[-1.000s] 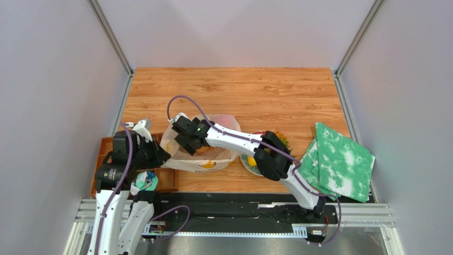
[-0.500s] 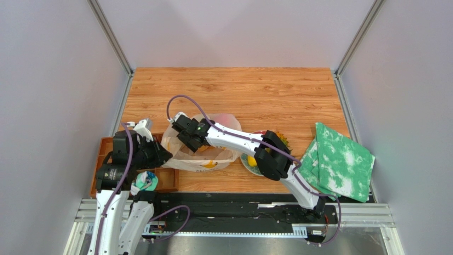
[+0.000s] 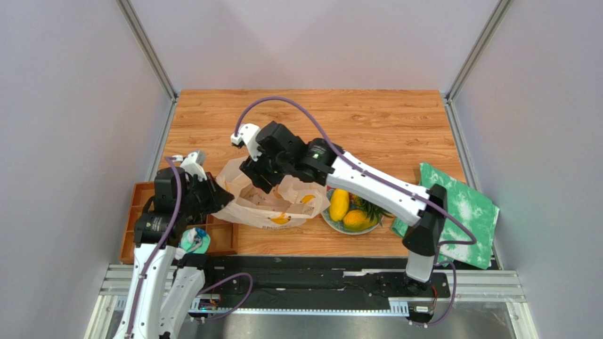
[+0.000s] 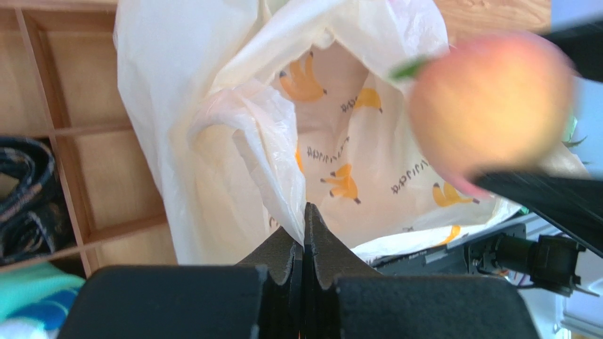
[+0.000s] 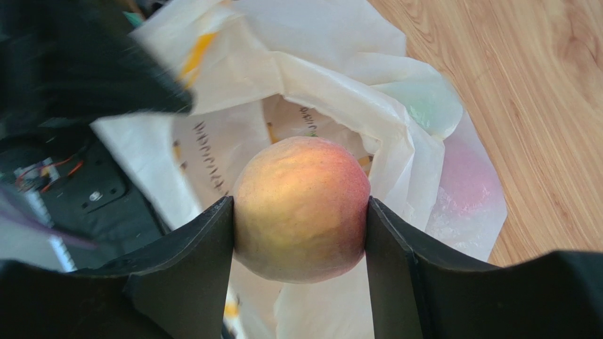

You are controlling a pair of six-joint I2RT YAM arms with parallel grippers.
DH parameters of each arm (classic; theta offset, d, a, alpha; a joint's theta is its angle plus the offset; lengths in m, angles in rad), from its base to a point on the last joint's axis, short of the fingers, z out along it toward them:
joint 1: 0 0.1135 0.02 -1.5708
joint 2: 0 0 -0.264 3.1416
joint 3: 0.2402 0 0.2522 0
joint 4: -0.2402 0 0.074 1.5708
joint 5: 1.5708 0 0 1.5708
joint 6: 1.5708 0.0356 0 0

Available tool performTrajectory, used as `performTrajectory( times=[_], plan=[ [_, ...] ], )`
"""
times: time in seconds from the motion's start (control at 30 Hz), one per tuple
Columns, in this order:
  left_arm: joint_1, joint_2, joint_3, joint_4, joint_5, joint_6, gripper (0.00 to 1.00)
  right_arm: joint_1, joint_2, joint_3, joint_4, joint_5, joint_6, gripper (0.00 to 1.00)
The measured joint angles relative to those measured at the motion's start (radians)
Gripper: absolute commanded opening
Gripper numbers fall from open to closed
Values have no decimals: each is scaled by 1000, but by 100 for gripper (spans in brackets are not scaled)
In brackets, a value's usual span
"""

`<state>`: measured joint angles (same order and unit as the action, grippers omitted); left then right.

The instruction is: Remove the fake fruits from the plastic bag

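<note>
The plastic bag, white with printed bananas, lies open at the table's near left. My left gripper is shut on its edge; in the left wrist view the jaws pinch a fold of the bag. My right gripper is above the bag's mouth, shut on a pink-orange peach, which also shows in the left wrist view. Two yellow-orange mangoes and a leafy pineapple lie on a plate right of the bag. A reddish shape shows through the bag's wall.
A green-and-white cloth lies at the right edge. A wooden divided tray sits at the near left beside the left arm, with a teal item in it. Bare wood table lies behind the bag.
My right gripper has risen out of the bag with the peach in it, and the arm has swung back off the plate. My left gripper still holds the bag's edge.
</note>
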<state>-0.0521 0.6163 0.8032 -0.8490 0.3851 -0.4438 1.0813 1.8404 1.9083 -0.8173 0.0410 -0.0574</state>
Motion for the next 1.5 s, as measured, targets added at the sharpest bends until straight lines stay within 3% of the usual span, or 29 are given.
performTrajectory(
  times=[0.13,0.27,0.43,0.57,0.9,1.27,1.4,1.5],
  plan=[
    [0,54,0,79,-10,-1,0,-36,-161,-85,-30,-148,-66,0],
    [0,93,0,141,-51,-2,0,-92,-355,-217,-87,-188,-126,0],
    [27,95,-4,159,-98,-17,0,-291,-485,-292,-132,-191,-142,0],
    [64,70,-37,155,-98,-46,0,-428,-411,-299,-115,-189,-143,0],
    [167,82,-62,142,-49,-91,0,-548,-17,-312,-118,-188,-177,0],
    [203,91,-62,159,-16,-109,0,-617,27,-310,-123,-174,-180,1],
    [206,91,-62,166,-8,-113,0,-611,34,-325,-121,-174,-175,8],
    [209,91,-62,181,5,-118,0,-610,35,-354,-123,-170,-174,27]
  ],
)
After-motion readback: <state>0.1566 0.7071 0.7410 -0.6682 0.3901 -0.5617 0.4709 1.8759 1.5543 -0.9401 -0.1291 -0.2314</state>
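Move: The plate, where the peach in the right hand is headed, has its middle about 26 cm to that hand's right, 3 cm ahead and 21 cm below. On the plate, the long mango sits about 4 cm left of the middle, the pineapple some 6 cm right and 3 cm farther out. The bag is 4 cm ahead of the right hand, 17 cm below. From the left hand the plate is 37 cm right, 5 cm ahead; the bag's middle 10 cm right, 7 cm ahead. Still pinching the peach, the right hand swings rightward away from the bag to the plate's far rim, some 24 cm across: first up and a little back, then forward and down about 20 cm from its peak, its fingers tipping steeper. The left hand keeps the bag's edge pinched and draws it forward, then left, about 5 cm, turning some 15 degrees counter-clockwise. ##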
